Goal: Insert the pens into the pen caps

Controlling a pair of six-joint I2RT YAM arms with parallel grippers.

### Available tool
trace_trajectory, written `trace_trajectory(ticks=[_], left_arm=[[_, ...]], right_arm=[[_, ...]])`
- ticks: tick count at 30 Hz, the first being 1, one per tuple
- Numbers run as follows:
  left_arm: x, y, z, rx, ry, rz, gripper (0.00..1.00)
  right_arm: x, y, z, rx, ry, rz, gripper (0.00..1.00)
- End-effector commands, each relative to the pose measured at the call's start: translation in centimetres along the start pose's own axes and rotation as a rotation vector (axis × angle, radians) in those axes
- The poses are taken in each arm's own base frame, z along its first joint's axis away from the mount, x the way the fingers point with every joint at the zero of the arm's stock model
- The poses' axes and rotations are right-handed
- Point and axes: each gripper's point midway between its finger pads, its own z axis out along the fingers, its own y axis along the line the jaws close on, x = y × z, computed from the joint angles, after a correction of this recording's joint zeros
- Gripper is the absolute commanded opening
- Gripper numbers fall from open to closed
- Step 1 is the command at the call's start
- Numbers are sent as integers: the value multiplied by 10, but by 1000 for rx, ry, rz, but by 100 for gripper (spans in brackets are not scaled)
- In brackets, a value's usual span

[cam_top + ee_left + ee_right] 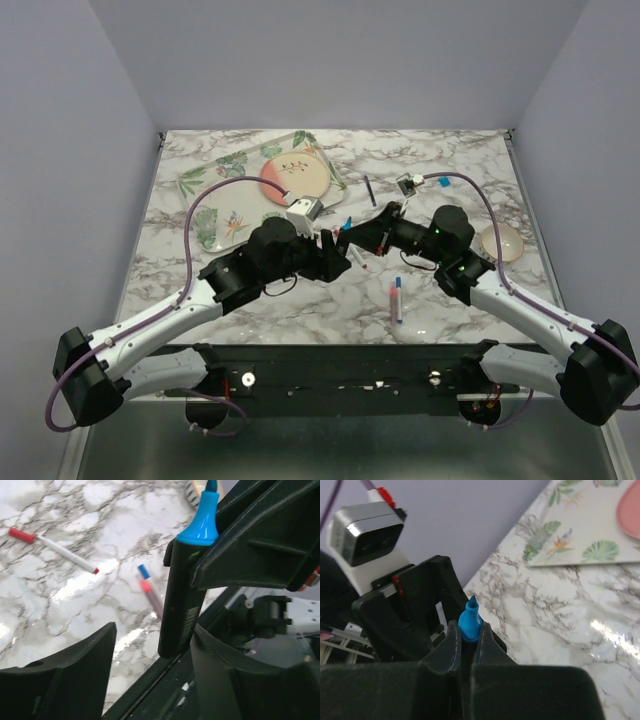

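A chunky dark marker (182, 597) with a bright blue tip (469, 619) stands upright above the middle of the table. My right gripper (469, 631) is shut on it just below the tip. My left gripper (152, 635) is open. The marker's lower end hangs between its fingers, close to the right one (225, 675). In the top view the two grippers (335, 258) (350, 232) meet at the centre. A white pen (60, 550) with a red cap, a pink-and-white pen (397, 300) and a thin dark pen (369, 190) lie on the marble. A small blue pen cap (440, 183) lies at the back right.
A leaf-patterned tray (215, 185) with a pink plate (295, 180) sits at the back left. A pale round dish (502, 242) rests near the right edge. Grey walls close in the table on three sides.
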Motion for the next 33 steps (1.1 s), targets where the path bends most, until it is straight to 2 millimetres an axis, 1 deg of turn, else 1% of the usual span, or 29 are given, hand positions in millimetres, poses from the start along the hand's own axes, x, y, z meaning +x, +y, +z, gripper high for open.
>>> trace_trajectory(ticks=[1,2,3,4,5,6,7,8,10,11,12,17,18,19,20,21,22,23,24,25,26,27,28,29,30,31,32,33], left_arm=[[-23,-51,-28,293,-21,-3,63],[-24,-57,-32,329,-21,-30,62],[-35,-65,-38,383,-61,-38,59],[-34,-65,-39,412,-63,-56,58],[-35,-70,-46,473,-43,-102,56],[-46,-79,-52,537,-85,-94,52],[-41,-78,-53,561,-75,-109,51],[-43,-79,-56,588,-72,-118,50],[-44,-83,-58,621,-72,-128,44],[-44,-85,-58,633,-68,-124,40],[-42,-86,-58,643,-56,-128,32],[-41,-90,-58,685,-52,-128,16],[-42,-91,-58,693,-53,-121,5],[-42,-91,-57,696,-52,-119,0],[-41,-91,-57,697,-51,-119,0],[-41,-89,-54,687,-48,-124,0],[-42,-86,-52,674,-51,-126,0],[-44,-79,-48,639,-69,-123,0],[-40,-68,-43,579,-54,-141,0],[-42,-58,-39,533,-65,-143,0],[-48,-40,-33,458,-108,-124,0],[-44,-26,-31,397,-94,-133,0],[-47,-17,-31,358,-108,-128,0],[-54,1,-29,285,-144,-130,0],[-52,15,-30,221,-142,-113,0],[-57,21,-32,186,-159,-86,0],[-57,29,-33,144,-159,-66,0],[-55,45,-35,58,-159,-16,0]], right_arm=[[-24,58,-20,-265,-88,-148,1],[-26,64,-21,-288,-90,-157,1],[-26,70,-22,-313,-85,-169,1],[-23,76,-25,-350,-63,-184,1],[-22,79,-26,-368,-58,-190,1],[-22,82,-26,-381,-50,-197,1],[-19,84,-27,-393,-33,-197,1],[-19,85,-28,-400,-34,-199,1],[-18,85,-28,-400,-29,-197,1],[-18,85,-29,-403,-34,-200,1],[-18,85,-29,-401,-34,-197,1],[-19,84,-25,-399,-27,-182,1],[-20,84,-24,-397,-27,-178,1],[-20,82,-23,-392,-27,-173,2],[-23,83,-22,-390,-31,-168,7],[-25,82,-21,-378,-36,-165,27],[-29,83,-21,-365,-44,-162,38],[-31,75,-18,-312,-47,-150,47],[-40,77,-17,-295,-60,-162,72],[-48,75,-17,-264,-76,-174,82],[-50,55,-14,-144,-76,-169,86],[-72,59,-15,-88,-117,-200,87],[-80,46,-15,8,-125,-204,87],[-81,5,-17,222,-114,-203,87],[-92,-8,-21,316,-128,-212,87],[-114,-16,-28,398,-175,-231,87],[-124,-44,-40,553,-189,-258,87],[-130,-70,-42,654,-186,-270,87]])
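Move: The open left hand is right beside the black marker with the blue top: its middle lies about 2 cm ahead, 2 cm to the right and 3 cm above. The red-capped pen lies on the table some 12 cm ahead of the left hand and 4 cm right, the blue pen level with it and 13 cm right, both roughly 16 cm below. The right hand already pinches the marker, whose middle is about 1 cm left of it and 2 cm below, level fore and aft. The left hand rises nearly 9 cm and draws back about 4, rolling its fingers up towards level and turning clockwise, and closes on the marker's black body, while the right hand, still pinching the upper body, carries it up and back too. Once the left has its grip, the right opens wide and pulls off forward and up, and the left takes the marker forward, down and a little left, away from the right hand. ##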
